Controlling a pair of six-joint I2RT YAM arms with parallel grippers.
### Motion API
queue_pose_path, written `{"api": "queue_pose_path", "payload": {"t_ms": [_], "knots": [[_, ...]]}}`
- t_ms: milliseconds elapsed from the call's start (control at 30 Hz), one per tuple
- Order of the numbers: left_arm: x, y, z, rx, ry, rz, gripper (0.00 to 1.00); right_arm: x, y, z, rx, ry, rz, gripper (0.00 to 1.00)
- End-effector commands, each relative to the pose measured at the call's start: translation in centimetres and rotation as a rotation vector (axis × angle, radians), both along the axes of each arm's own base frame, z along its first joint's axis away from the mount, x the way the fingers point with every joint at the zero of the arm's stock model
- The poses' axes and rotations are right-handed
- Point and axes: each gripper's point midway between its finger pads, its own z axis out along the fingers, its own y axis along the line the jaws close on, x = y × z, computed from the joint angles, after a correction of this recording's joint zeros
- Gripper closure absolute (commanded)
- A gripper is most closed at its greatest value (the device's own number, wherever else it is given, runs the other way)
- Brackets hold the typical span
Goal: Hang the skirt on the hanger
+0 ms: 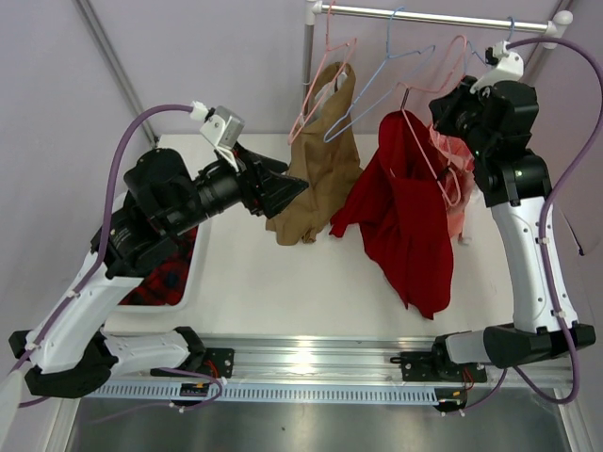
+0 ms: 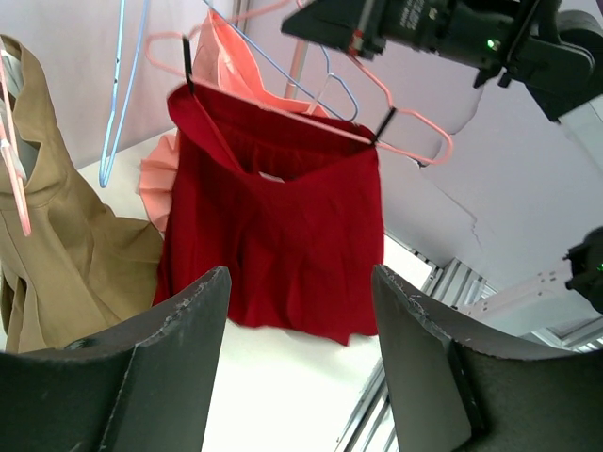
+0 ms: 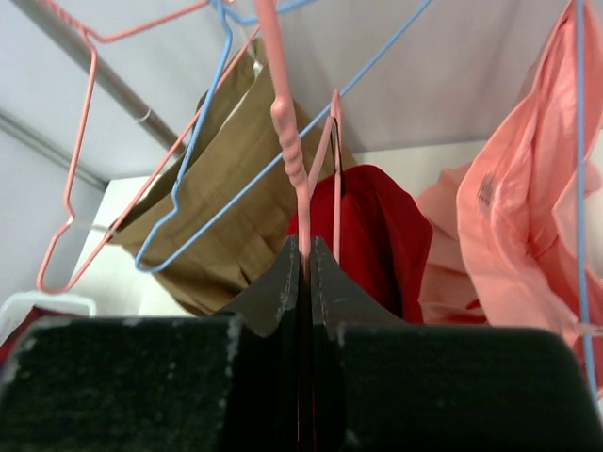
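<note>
The deep-red skirt (image 1: 405, 212) hangs from the pale-pink hanger (image 1: 426, 155), its hem clear above the table. In the left wrist view two black clips pin the skirt (image 2: 283, 235) by its waistband to the hanger (image 2: 415, 141). My right gripper (image 1: 441, 105) is raised near the rail and shut on the hanger's pink wire (image 3: 287, 141); its jaws (image 3: 303, 247) press together around it, with the skirt (image 3: 377, 235) below. My left gripper (image 1: 297, 188) hovers left of the skirt, open (image 2: 300, 275) with nothing between its fingers.
A tan garment (image 1: 316, 179) hangs on another pink hanger from the rail (image 1: 443, 17). A light-blue hanger (image 1: 377, 85) hangs beside it. A salmon-pink garment (image 1: 457, 179) hangs behind the skirt. A white bin (image 1: 193, 282) at the left holds plaid cloth.
</note>
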Motion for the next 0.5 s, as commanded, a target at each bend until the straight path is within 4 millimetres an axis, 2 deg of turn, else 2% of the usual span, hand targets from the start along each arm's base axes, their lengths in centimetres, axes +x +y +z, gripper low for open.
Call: {"api": "queue_pose_path", "payload": {"t_ms": [0, 200, 467], "knots": [[-0.7, 1.3, 2.2, -0.034, -0.054, 0.013, 0.34, 0.0, -2.2, 9.4, 0.020, -0.296, -0.143, 1.00], [-0.8, 1.5, 2.2, -0.027, -0.056, 0.015, 0.34, 1.6, -4.0, 10.9, -0.025, -0.329, -0.258, 1.00], [-0.8, 1.2, 1.9, -0.017, -0.052, 0.004, 0.34, 3.9, -5.8, 12.0, -0.067, -0.397, -0.274, 1.00]]}}
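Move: The rail spot for the hook lies some 12 cm ahead of the right hand, 5 cm to its right and 12 cm above it. The middle blue hanger hangs about 13 cm to that hand's left and 8 cm farther out, slightly higher. The right blue hanger is roughly 9 cm to its right and 8 cm ahead, about level in height. From the left hand, the rail spot is about 30 cm ahead, 38 cm right and 11 cm up. Keep the right gripper shut on the pink hanger's neck and carry hanger and clipped red skirt about 5 cm forward, as much up and some 4 cm right, towards the rail between the two blue hangers. Do most of the lifting early and level off at the end, while swinging the fingers clockwise and tipping them up, each roughly 10 degrees. ##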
